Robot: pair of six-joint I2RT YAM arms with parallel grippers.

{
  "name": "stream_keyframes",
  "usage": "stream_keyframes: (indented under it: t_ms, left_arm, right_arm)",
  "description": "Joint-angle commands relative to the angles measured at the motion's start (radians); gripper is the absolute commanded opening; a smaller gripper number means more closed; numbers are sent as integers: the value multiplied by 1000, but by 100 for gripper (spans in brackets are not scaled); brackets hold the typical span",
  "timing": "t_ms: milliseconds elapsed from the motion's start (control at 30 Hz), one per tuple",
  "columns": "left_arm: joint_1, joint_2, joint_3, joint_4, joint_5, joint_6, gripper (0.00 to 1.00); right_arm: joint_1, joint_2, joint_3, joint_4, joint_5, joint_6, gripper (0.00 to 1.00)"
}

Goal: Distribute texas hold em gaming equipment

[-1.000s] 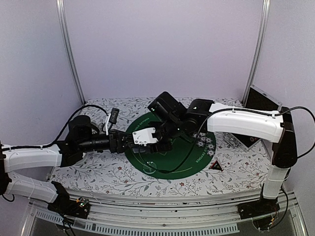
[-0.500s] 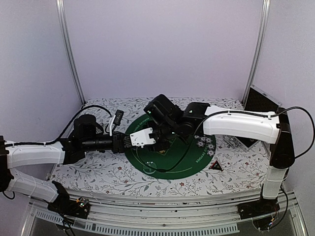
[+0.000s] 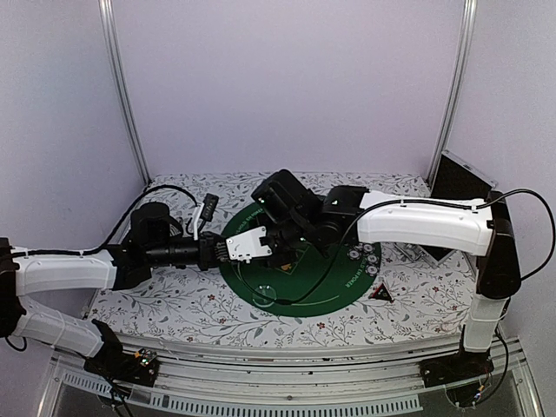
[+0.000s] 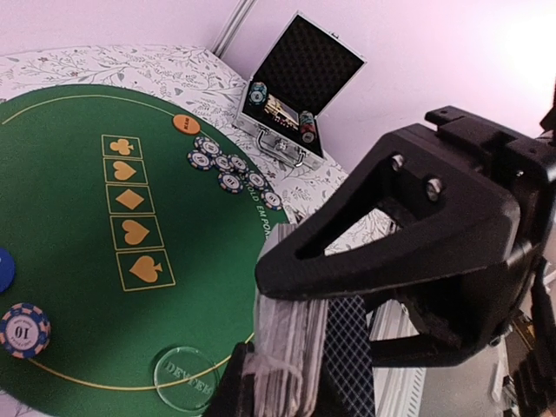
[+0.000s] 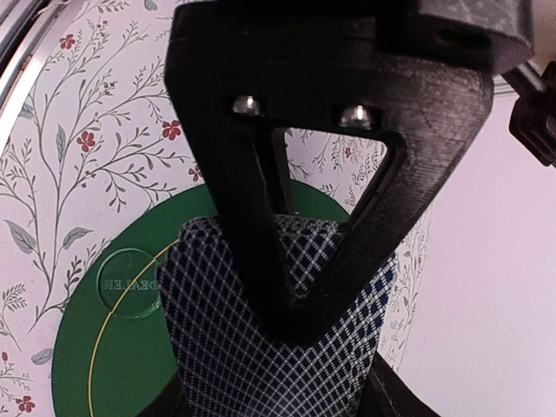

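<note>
Over the green poker mat (image 3: 323,295) both grippers meet on a deck of playing cards (image 3: 249,242). My right gripper (image 3: 266,244) is half open at the deck, whose blue cross-hatched back (image 5: 217,347) fills the right wrist view under the right gripper (image 5: 280,349). In the left wrist view the deck's edges (image 4: 287,339) stand between the dark fingers of my left gripper (image 4: 278,395), which is shut on the cards. The right arm's triangular finger (image 4: 391,234) crosses above. Poker chips (image 4: 230,169) lie in a row by an orange button (image 4: 186,124). A blue button (image 4: 3,269) shows at the left edge.
A clear dealer disc (image 4: 184,375) lies at the mat's rim, and a "10" chip (image 4: 23,329) sits near the blue button. An open metal case (image 4: 295,95) with more chips stands at the back right (image 3: 460,187). A small dark triangular piece (image 3: 380,294) rests right of the mat.
My left gripper's jaws have closed from wide open onto the cards. My right gripper has shifted slightly left over the mat.
</note>
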Motion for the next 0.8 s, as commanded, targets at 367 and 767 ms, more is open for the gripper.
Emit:
stream_keyframes:
  t_ms: [367, 767]
  left_arm:
    - [-21, -211, -6, -74, 43, 200, 0]
    - [-48, -339, -8, -33, 72, 263, 0]
  right_arm:
    - [-131, -440, -387, 545, -501, 406, 99]
    - [-205, -340, -356, 549, -748, 863, 97]
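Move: The card deck is already pinched by both hands: its middle lies about 3 cm to the left hand's right, 1 cm ahead and 1 cm below. From the right hand, the deck's middle is roughly 1 cm ahead, 2 cm left and 2 cm below. Some 18 cm beneath the left hand on the green mat, the clear disc is about 7 cm ahead and 8 cm right, and the white-blue chip about 20 cm ahead and level sideways. Up and away from each other: the right fingers spread wide first and let go of the card deck, then that hand rises some 17 cm, swinging right and slightly back while its fingers tip up from pointing down, and dips a little at the end. The left keeps its pinch and lifts the deck about 9 cm, drawing back 5 cm and rolling its front side up. ##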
